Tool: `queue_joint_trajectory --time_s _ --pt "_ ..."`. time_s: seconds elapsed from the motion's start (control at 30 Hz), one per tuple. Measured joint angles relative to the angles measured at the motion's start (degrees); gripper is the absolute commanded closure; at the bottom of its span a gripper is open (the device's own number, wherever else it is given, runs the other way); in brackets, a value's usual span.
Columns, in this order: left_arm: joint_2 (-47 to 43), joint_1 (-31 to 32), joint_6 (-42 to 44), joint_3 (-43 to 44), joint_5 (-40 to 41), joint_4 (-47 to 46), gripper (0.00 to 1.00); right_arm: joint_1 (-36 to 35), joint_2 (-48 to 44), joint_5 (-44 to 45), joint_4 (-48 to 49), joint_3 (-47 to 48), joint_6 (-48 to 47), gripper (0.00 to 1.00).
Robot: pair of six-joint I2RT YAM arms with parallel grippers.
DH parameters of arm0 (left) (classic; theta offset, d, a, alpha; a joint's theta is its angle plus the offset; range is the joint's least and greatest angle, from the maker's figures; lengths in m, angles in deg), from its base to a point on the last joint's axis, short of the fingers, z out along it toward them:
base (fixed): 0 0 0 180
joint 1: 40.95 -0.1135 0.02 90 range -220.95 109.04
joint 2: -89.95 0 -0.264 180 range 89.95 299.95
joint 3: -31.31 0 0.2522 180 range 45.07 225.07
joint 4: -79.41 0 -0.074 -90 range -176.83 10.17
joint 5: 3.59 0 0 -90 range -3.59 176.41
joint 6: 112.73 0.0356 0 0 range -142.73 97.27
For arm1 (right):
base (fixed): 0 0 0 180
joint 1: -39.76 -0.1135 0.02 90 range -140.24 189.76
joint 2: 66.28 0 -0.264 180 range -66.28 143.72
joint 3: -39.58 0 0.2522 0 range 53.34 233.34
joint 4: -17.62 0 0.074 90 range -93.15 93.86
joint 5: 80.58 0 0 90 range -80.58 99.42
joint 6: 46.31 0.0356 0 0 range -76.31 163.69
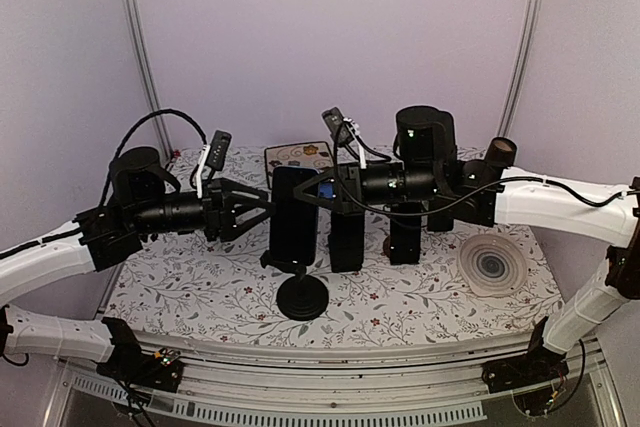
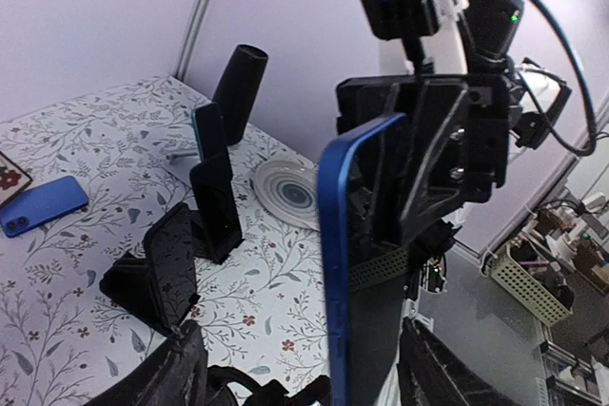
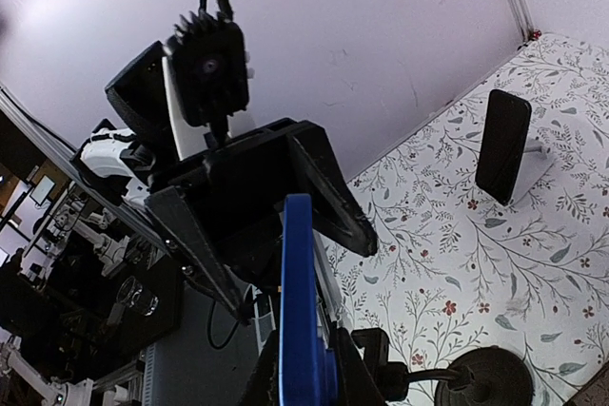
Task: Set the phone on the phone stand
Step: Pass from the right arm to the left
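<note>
The phone point(image 1: 295, 212), dark-screened with a blue rim point(image 2: 357, 263), hangs upright over the middle of the table. My right gripper point(image 1: 325, 195) is shut on its right edge, and in the right wrist view the blue edge point(image 3: 297, 301) stands clamped between the right gripper point(image 3: 306, 368) fingers. From the left, my left gripper point(image 1: 265, 209) straddles the phone with its jaws apart. In the left wrist view a gap shows on either side of the phone between the left gripper point(image 2: 303, 354) fingers. The phone stand point(image 1: 302, 297), black with a round base point(image 3: 485, 377), stands just below the phone.
Two dark phones lean on black holders point(image 1: 347, 232) point(image 1: 405, 232) to the right. A ringed white plate point(image 1: 492, 265) lies at the right front, with a dark cylinder point(image 1: 500, 152) behind it. A blue phone point(image 2: 43, 206) lies flat, and a flowered card point(image 1: 298, 157) sits at the back.
</note>
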Motion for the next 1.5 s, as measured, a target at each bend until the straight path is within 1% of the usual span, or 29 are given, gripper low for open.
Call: queue_joint_trajectory --time_s 0.03,0.1,0.33,0.43,0.6,0.93,1.1,1.27,1.5 --pt "0.0 0.0 -0.2 0.0 -1.6 -0.5 0.43 -0.1 0.0 -0.2 -0.1 -0.4 -0.2 0.98" --pt "0.0 0.0 -0.4 0.0 -3.9 -2.0 0.49 -0.3 0.0 -0.3 -0.4 -0.9 -0.8 0.98" --pt "1.3 0.0 -0.3 0.2 -10.1 -4.4 0.56 -1.4 -0.4 -0.3 -0.2 -1.4 -1.9 0.98" --pt "2.3 0.0 -0.3 0.2 -11.8 -4.6 0.63 -1.9 -0.5 -0.3 0.5 -1.8 -2.1 0.98" --pt "2.5 0.0 -0.3 0.2 -13.7 -5.2 0.68 -2.3 -0.5 -0.7 1.5 -1.9 -2.1 0.98" --pt "3.5 0.0 -0.3 0.2 -17.5 -5.9 0.7 -2.9 -0.5 -0.8 3.4 -1.9 -2.8 0.98" --pt "3.7 0.0 -1.1 0.2 -19.0 -6.8 0.79 -3.9 -0.5 -0.7 4.0 -1.9 -3.7 0.98" --pt "4.4 0.0 -1.4 0.2 -20.3 -7.7 0.8 -4.3 -0.4 -0.3 4.1 -1.9 -4.0 0.98" --pt "5.2 0.0 -2.2 0.0 -21.2 -9.1 0.96 -4.7 -0.4 0.0 4.4 -1.9 -4.8 0.98"
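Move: The left fingers are open beside the phone, which the right hand holds up on edge: its middle lies about 6 cm to their right, 1 cm back and 2 cm lower. The empty phone stand is some 20 cm below the left hand and 4 cm to its right, with a propped black phone 9 cm farther right of the stand and 7 cm farther out. From the right hand, the left fingers are about 8 cm left, 1 cm back and 1 cm lower. The left hand draws back about 5 cm while easing some 2 cm right onto the phone's free long edge, yawing about 20 degrees clockwise until its fingers point straight right at the other gripper, and it closes from well open to nearly shut, one finger on the screen and one on the blue back. The right hand keeps its grip and brings the phone about 4 cm back and slightly left into those closing fingers, almost without turning. ##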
